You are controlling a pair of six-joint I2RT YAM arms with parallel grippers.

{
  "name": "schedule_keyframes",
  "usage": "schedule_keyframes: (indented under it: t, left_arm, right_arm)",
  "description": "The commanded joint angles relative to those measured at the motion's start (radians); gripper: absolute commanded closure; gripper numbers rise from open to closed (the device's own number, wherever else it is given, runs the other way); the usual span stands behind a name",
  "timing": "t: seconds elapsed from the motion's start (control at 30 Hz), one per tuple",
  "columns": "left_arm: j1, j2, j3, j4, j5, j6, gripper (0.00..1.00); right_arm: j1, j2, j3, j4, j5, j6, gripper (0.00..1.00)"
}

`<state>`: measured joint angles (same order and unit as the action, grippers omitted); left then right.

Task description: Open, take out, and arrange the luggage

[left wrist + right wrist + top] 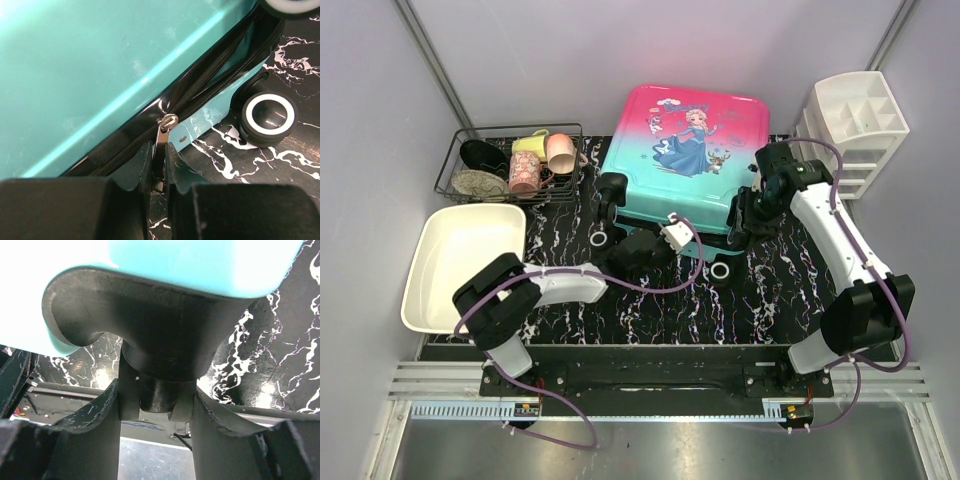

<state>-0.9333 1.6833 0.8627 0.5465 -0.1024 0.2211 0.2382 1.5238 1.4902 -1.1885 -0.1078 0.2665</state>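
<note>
The luggage (pixel 685 150), a teal-to-pink hard-shell suitcase with a princess print, lies flat at the back middle of the mat, wheels toward me. My left gripper (pixel 638 250) is at its near edge. In the left wrist view it (pixel 159 150) is shut on the black zipper pull (pixel 160 145), which hangs from the slider (pixel 168 120) on the dark zip line; a black wheel (pixel 267 115) sits to the right. My right gripper (pixel 740 222) is at the near right corner. In the right wrist view it (pixel 155 390) is shut on the black wheel mount (pixel 157 385) under the teal shell (pixel 200 260).
A wire basket (pixel 455 160) with cups and bowls stands at the back left. A white rectangular tub (pixel 420 280) lies at the left. A white drawer organizer (pixel 850 130) stands at the back right, close to the right arm. Grey walls enclose the sides.
</note>
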Motion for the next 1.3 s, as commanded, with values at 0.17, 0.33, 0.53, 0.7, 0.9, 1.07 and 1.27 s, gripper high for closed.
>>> schedule_keyframes:
  t: [0.17,0.33,0.53,0.7,0.9,1.07,1.27]
  left_arm:
    - [0.123,-0.198,-0.195,0.139,-0.005,-0.069,1.0]
    - [0.201,-0.289,-0.286,0.188,-0.007,-0.022,1.0]
    - [0.258,-0.387,-0.436,0.294,0.064,0.159,1.0]
    - [0.317,-0.487,-0.536,0.302,0.206,0.299,1.0]
    - [0.447,-0.501,-0.519,0.254,0.317,0.275,1.0]
    - [0.553,-0.432,-0.42,0.195,0.47,0.202,1.0]
    - [0.657,-0.258,-0.239,0.165,0.569,0.164,1.0]
  right_arm:
    - [-0.151,-0.007,0.071,-0.017,-0.066,-0.131,1.0]
    - [-0.198,-0.005,0.067,-0.023,-0.046,-0.165,1.0]
    - [-0.232,0.004,0.093,-0.033,-0.009,-0.21,1.0]
    - [-0.301,-0.002,0.065,-0.023,0.011,-0.26,1.0]
    - [-0.307,-0.01,0.038,-0.019,-0.051,-0.364,1.0]
    - [-0.309,-0.005,-0.024,-0.007,-0.092,-0.513,1.0]
    - [-0.31,0.001,-0.054,0.017,-0.078,-0.608,1.0]
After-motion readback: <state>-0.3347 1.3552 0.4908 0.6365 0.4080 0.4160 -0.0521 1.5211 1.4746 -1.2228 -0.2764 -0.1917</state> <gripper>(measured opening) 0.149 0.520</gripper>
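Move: Pinched in the left fingers is the zipper pull on the suitcase's near side. The near-left corner lies about 20 cm left of this hand and 6 cm ahead, at its height, with the dish rack farther off, some 40 cm left and 17 cm ahead. The lower right wheel sits about 5 cm right and 4 cm back, lower down. The right hand already grips the upper right wheel; that same corner lies some 29 cm to its left, 4 cm ahead and slightly lower. Drawing the zipper pull along the suitcase's near side, the left hand sweeps about 19 cm left at nearly constant height, then curves forward some 4 cm around the near-left corner, fingers still shut on the pull. The right hand keeps its grip on the upper right wheel and drags it about 7 cm right, turning roughly 10 degrees counter-clockwise towards the end. ##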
